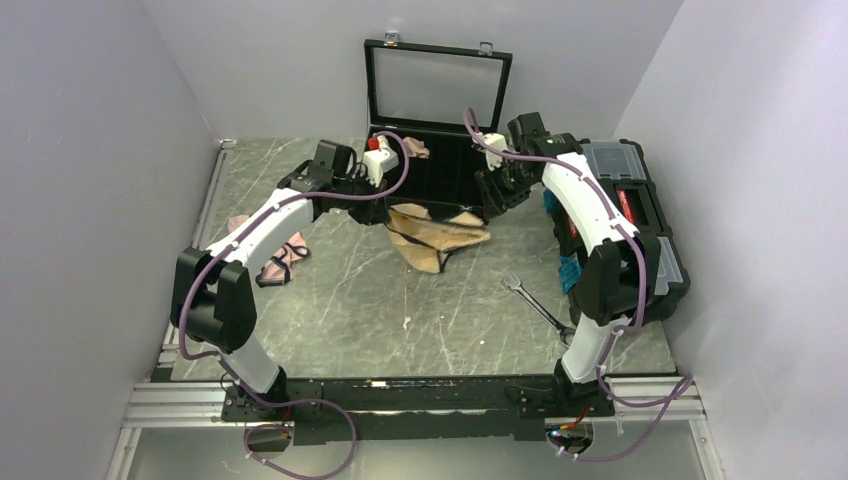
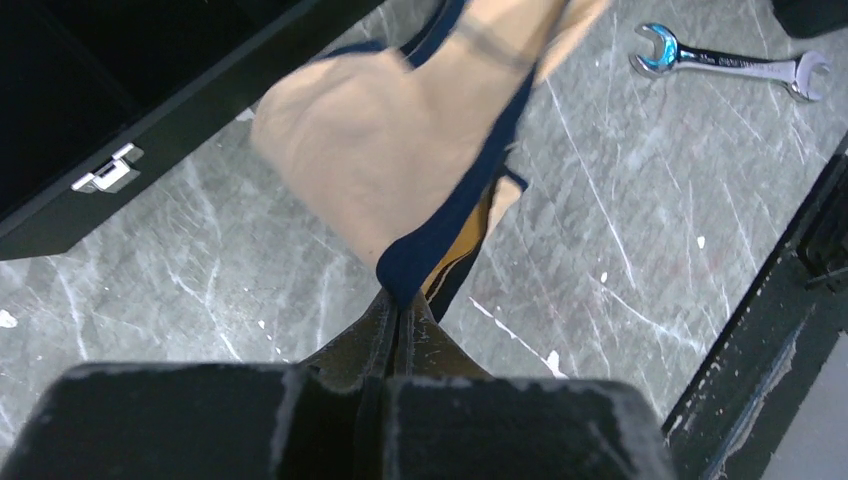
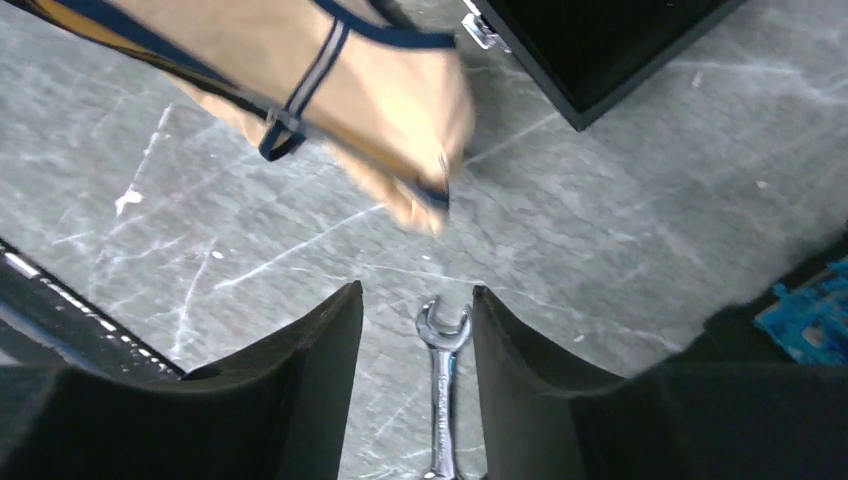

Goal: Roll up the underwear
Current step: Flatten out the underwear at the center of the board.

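Observation:
The tan underwear (image 1: 432, 236) with navy edging hangs above the marble table (image 1: 380, 310), in front of the black case. My left gripper (image 2: 408, 300) is shut on its navy-edged corner, and the fabric (image 2: 400, 150) stretches away from the fingertips. My right gripper (image 3: 418, 295) is open with nothing between its fingers. The loose end of the underwear (image 3: 330, 90) hangs blurred just ahead of it, apart from the jaws. In the top view the right gripper (image 1: 497, 192) sits at the fabric's right end and the left gripper (image 1: 383, 212) at its left.
An open black case (image 1: 437, 150) stands at the back with small fabric rolls (image 1: 415, 149) inside. A wrench (image 1: 537, 303) lies on the table at the right. Pink underwear (image 1: 282, 255) lies at the left. A black toolbox (image 1: 630, 215) sits along the right edge.

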{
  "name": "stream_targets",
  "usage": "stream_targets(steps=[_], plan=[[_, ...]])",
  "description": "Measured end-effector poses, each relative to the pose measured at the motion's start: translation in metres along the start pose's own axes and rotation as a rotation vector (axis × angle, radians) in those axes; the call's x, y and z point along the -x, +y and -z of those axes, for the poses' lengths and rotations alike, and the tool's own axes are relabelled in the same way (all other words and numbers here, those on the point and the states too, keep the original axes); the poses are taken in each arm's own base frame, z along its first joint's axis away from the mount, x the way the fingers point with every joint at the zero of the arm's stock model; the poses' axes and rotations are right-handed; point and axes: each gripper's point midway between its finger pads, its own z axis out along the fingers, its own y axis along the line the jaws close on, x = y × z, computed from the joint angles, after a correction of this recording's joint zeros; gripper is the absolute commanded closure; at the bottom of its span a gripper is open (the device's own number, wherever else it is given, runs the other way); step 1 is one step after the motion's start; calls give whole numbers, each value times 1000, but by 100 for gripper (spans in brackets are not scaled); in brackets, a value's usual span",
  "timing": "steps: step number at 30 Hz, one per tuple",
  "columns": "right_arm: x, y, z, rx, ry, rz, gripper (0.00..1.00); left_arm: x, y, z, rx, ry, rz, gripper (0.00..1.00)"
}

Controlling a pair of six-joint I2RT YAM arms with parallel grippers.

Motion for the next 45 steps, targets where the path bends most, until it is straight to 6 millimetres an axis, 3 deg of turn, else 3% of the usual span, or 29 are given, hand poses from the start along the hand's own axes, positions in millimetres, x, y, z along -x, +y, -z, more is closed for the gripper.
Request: stream_targets(steps=[6, 14, 30, 40, 45], plan=[[-1, 12, -13, 122, -1, -42, 34, -10, -13, 3, -73, 34, 27, 100], [-27, 43, -43, 367, -1, -71, 29, -9, -31, 5, -170, 27, 60, 100], [-9, 54, -111, 594, -92, 136, 28, -30, -35, 11, -266, 69, 88, 100], [3, 70, -120, 636, -105, 301, 31, -36, -29, 8, -273, 80, 82, 100], [-5, 81, -126, 668, -68, 334, 32, -45, -26, 4, -277, 109, 106, 100]])
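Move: The underwear hangs by one corner from the left fingers, its middle about 13 cm to that hand's right, 1 cm back and 8 cm below. From the right hand, already opening, the middle lies some 14 cm left, 1 cm back and 8 cm below; the just-freed end is 2 cm left, level fore and aft, 7 cm down. The open black case's middle is 21 cm ahead and 16 cm left of the right hand, and the wrench's 13 cm back, 9 cm right. Still pinching the underwear's corner, the left hand draws it back about 5 cm, sinks slightly late on and tilts a little. The right hand comes back over the cloth, roughly 11 cm left and 10 cm down, dipping back then forward on the way; its fingers finish opening wide while the wrist turns counter-clockwise some 35 degrees and tips the fingers leftward. ##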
